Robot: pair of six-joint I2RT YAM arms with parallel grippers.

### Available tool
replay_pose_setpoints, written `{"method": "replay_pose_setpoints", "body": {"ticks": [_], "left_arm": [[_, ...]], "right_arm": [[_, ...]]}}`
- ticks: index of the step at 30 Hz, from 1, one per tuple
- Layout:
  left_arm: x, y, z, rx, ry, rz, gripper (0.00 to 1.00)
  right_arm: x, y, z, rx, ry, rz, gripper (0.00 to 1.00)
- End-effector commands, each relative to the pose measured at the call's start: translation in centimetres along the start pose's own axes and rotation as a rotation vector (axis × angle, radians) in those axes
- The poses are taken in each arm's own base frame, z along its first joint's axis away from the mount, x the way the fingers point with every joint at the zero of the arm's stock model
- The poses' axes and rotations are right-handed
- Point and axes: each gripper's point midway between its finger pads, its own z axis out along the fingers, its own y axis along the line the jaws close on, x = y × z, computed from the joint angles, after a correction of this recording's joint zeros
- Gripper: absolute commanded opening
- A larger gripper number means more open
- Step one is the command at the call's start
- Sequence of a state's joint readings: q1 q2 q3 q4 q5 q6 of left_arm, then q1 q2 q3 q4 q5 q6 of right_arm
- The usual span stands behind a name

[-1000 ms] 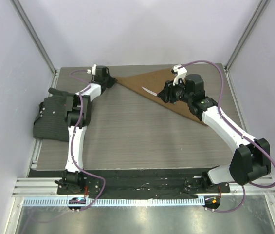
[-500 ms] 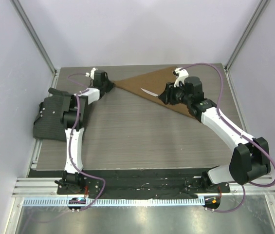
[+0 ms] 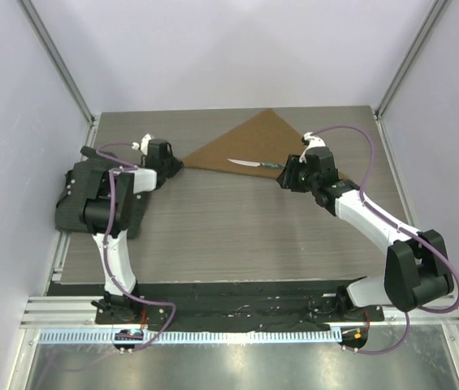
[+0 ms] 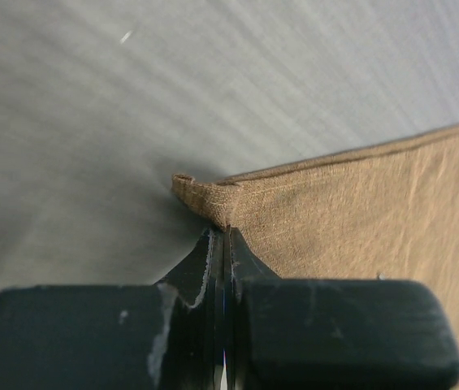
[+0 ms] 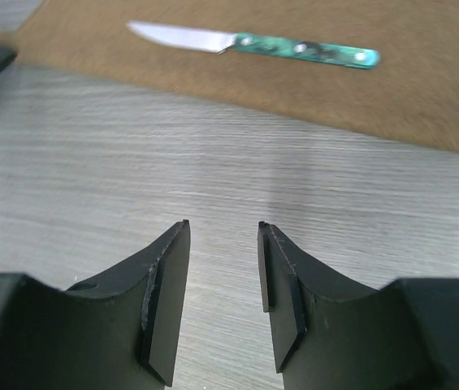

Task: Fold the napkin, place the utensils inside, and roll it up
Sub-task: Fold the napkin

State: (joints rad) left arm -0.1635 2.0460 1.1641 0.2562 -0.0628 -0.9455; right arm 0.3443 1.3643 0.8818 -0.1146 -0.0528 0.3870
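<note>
The tan-brown napkin [image 3: 249,142] lies as a folded triangle at the back of the table. Its left corner [image 4: 213,193] is pinched in my left gripper [image 3: 177,165], whose jaws are pressed together on the cloth [image 4: 227,233]. The one utensil in view, a small knife [image 3: 249,164] with a silver blade and teal-green handle [image 5: 306,50], lies free on the napkin near its front edge. My right gripper [image 3: 284,176] hovers open over bare table just in front of the napkin [image 5: 424,89], with nothing between its fingers [image 5: 223,231].
A dark textured mat [image 3: 79,207] hangs over the table's left edge, partly under the left arm. Metal frame posts [image 3: 58,65] and grey walls close in the back and sides. A black strip [image 3: 237,292] runs along the near edge.
My left gripper shut on the napkin's left corner and dragged it toward the near side, turning the cloth. My right gripper moved lower near the knife, which still lies alone on the napkin.
</note>
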Motion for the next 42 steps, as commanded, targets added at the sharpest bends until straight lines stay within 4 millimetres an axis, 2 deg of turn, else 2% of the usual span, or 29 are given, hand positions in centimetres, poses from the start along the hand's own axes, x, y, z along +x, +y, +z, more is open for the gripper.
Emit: {"method": "replay_pose_setpoints", "body": {"ticks": [1, 2, 3, 6, 11, 16, 17, 20, 21, 22, 24, 25, 26, 28, 29, 31, 32, 35, 36, 38, 42], "left_arm": [[-1.5, 0.5, -2.4, -0.001, -0.076, 0.057, 0.0], [-2.0, 0.1, -3.1, 0.01, -0.094, 0.068, 0.0], [-1.7, 0.8, -3.4, -0.001, -0.09, 0.1, 0.0], [-2.0, 0.1, -4.2, 0.035, -0.099, 0.149, 0.0], [-1.5, -2.8, -4.6, 0.13, -0.08, 0.255, 0.0], [-0.1, -7.6, -5.0, 0.238, -0.076, 0.321, 0.0], [-0.1, -9.2, -5.2, 0.277, -0.082, 0.331, 0.0], [1.5, -11.9, -5.0, 0.341, -0.069, 0.352, 0.0], [1.8, -13.7, -5.3, 0.393, -0.056, 0.359, 0.0], [3.3, -14.5, -5.0, 0.413, -0.032, 0.374, 0.0], [4.1, -16.8, -5.2, 0.469, -0.024, 0.385, 0.0], [4.8, -17.5, -5.2, 0.485, -0.015, 0.391, 0.0], [6.4, -18.0, -4.9, 0.501, 0.011, 0.404, 0.0], [7.4, -19.8, -5.0, 0.546, 0.025, 0.414, 0.0], [9.3, -20.0, -4.7, 0.554, 0.057, 0.428, 0.0], [10.6, -21.4, -4.8, 0.592, 0.077, 0.439, 0.0], [12.3, -21.4, -4.6, 0.597, 0.103, 0.45, 0.0], [14.0, -22.7, -4.6, 0.639, 0.125, 0.469, 0.0], [15.4, -22.7, -4.5, 0.648, 0.146, 0.478, 0.0], [16.3, -23.6, -4.7, 0.675, 0.158, 0.489, 0.0], [19.5, -24.1, -4.5, 0.71, 0.209, 0.529, 0.0]], "right_arm": [[-2.3, -0.8, -1.1, 0.063, -0.107, 0.072, 0.47], [-2.3, -0.8, -1.2, 0.064, -0.108, 0.075, 0.46], [-2.4, -0.8, -1.3, 0.064, -0.111, 0.083, 0.46], [-2.3, -0.9, -1.3, 0.071, -0.116, 0.097, 0.46], [-2.1, -1.3, -1.0, 0.083, -0.13, 0.113, 0.47], [-2.0, -1.5, -0.6, 0.085, -0.142, 0.124, 0.46], [-2.0, -1.6, -0.6, 0.089, -0.143, 0.126, 0.46], [-1.7, -2.0, -0.4, 0.106, -0.147, 0.125, 0.46], [-1.8, -2.1, -0.4, 0.111, -0.151, 0.126, 0.46], [-1.7, -2.2, -0.4, 0.113, -0.151, 0.125, 0.46], [-1.7, -2.4, -0.3, 0.123, -0.153, 0.129, 0.46], [-2.3, -2.2, -0.3, 0.113, -0.177, 0.131, 0.46], [-2.4, -2.3, -0.3, 0.117, -0.183, 0.132, 0.46], [-2.8, -2.0, -0.4, 0.109, -0.198, 0.133, 0.46], [-3.0, -2.1, -0.5, 0.109, -0.203, 0.136, 0.46], [-3.3, -1.9, -0.7, 0.106, -0.215, 0.132, 0.46], [-3.4, -1.8, -0.9, 0.101, -0.221, 0.13, 0.46], [-3.9, -1.9, -1.3, 0.105, -0.237, 0.122, 0.46], [-4.0, -1.8, -1.4, 0.104, -0.242, 0.12, 0.46], [-4.0, -1.9, -1.7, 0.105, -0.245, 0.118, 0.46], [-3.8, -1.9, -2.2, 0.101, -0.25, 0.118, 0.46]]}}
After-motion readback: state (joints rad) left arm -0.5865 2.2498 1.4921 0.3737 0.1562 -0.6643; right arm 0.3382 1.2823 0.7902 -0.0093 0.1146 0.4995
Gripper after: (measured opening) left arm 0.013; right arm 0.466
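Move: My left hand already pinches the napkin's left corner just above the table. The knife lies across the napkin about 28 cm to its right, practically level with it. The napkin's far corner is roughly 36 cm right and 24 cm ahead of that hand, and the napkin's right corner some 63 cm right and 5 cm back. From my right hand the knife is about 15 cm ahead, 8 cm left and 12 cm below. I draw the pinched corner some 4 cm back, low over the table. Then my left hand lifts it in an arc about 10 cm high and carries it roughly 27 cm right over the knife, sinking over the last stretch and turning some 40 degrees clockwise, fingers shut. My open right hand eases about 3 cm right. ##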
